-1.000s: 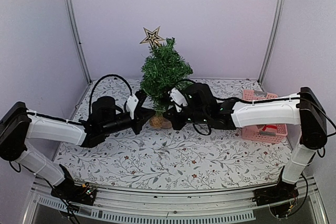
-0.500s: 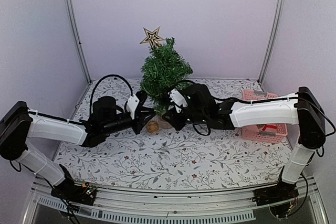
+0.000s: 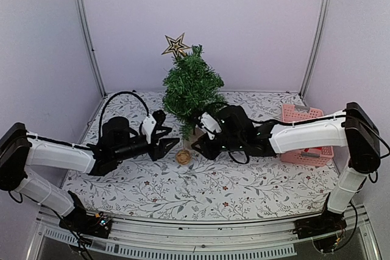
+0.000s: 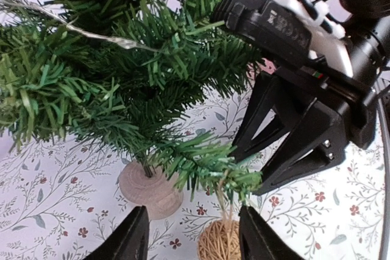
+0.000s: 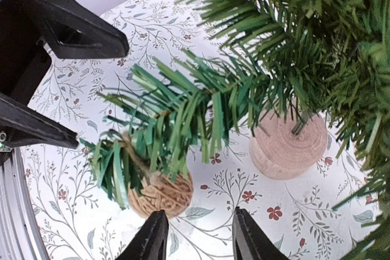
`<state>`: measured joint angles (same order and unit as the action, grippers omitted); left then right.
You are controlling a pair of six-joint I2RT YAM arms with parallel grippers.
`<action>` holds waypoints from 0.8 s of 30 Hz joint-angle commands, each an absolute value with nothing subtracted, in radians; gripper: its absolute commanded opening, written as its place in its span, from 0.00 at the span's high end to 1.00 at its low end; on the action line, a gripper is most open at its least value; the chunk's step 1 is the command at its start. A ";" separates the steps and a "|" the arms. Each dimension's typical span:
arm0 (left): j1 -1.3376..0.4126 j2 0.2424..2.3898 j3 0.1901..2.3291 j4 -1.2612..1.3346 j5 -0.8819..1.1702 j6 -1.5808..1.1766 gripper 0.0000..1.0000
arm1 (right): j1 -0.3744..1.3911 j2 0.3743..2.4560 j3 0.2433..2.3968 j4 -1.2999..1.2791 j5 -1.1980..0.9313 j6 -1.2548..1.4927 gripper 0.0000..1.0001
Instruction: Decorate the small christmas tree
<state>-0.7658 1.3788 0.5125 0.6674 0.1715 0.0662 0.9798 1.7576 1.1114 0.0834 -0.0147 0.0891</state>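
The small christmas tree [image 3: 191,86] stands at the back middle of the table with a gold star [image 3: 176,45] at its top. A woven twine ball [image 3: 182,156] hangs by a loop from the tip of a low branch [image 5: 183,114], just above the cloth. My left gripper [image 3: 170,144] is open just left of the ball, nothing between its fingers [image 4: 131,235]. My right gripper [image 3: 197,144] is open just right of it, also holding nothing. The ball [image 4: 220,243] and the wooden base [image 4: 149,190] show in the left wrist view, and the ball [image 5: 161,194] again in the right wrist view.
A pink basket [image 3: 308,141] with small items sits at the right. A thin silver wire strand [image 4: 91,33] runs through the upper branches. The floral cloth [image 3: 201,187] covers the table; the two grippers face each other closely under the tree.
Both grippers have opened and drawn back from the low branch. The twine ball, already in view between them before, now hangs free from the branch tip.
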 commanded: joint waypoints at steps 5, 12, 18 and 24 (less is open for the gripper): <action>-0.763 1.254 0.423 0.643 0.090 0.004 0.39 | 0.980 1.658 1.035 0.114 -0.017 0.096 0.52; -0.734 1.172 0.414 0.530 0.003 -0.155 0.17 | 0.977 1.522 0.974 0.074 -0.007 0.151 0.36; -0.674 1.137 0.471 0.383 -0.029 -0.295 0.01 | 0.905 1.369 0.939 -0.051 0.013 0.254 0.26; -0.622 1.210 0.593 0.196 -0.008 -0.393 0.01 | 0.690 1.223 0.939 -0.216 -0.095 0.300 0.21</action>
<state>-0.6575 1.1679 0.5076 0.3515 -0.0086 -0.2970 0.8242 1.3041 0.9447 -0.0677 -0.0422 0.2478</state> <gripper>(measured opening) 0.994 0.779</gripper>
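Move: The wicker ball hangs between the two empty, part-open grippers: about 5 cm right of the left hand, roughly level fore and aft, some 8 cm below it. From the right hand it lies about 4 cm left, 1 cm back and 4 cm down. The tree's wooden base stands some 10 cm ahead and 6 cm right of the left hand, 10 cm lower; from the right hand, about 10 cm ahead, 1 cm left, 6 cm down. Back both grippers off the hung ball to opposite sides. Ease each back a centimetre or two first, then carry the right one about 11 cm right and 9 cm up, and the left one about 7 cm left, finishing a little forward. Open both wider, the left fully; swing the left wrist some 20 degrees counter-clockwise while tipping it down, and the right slightly clockwise. ##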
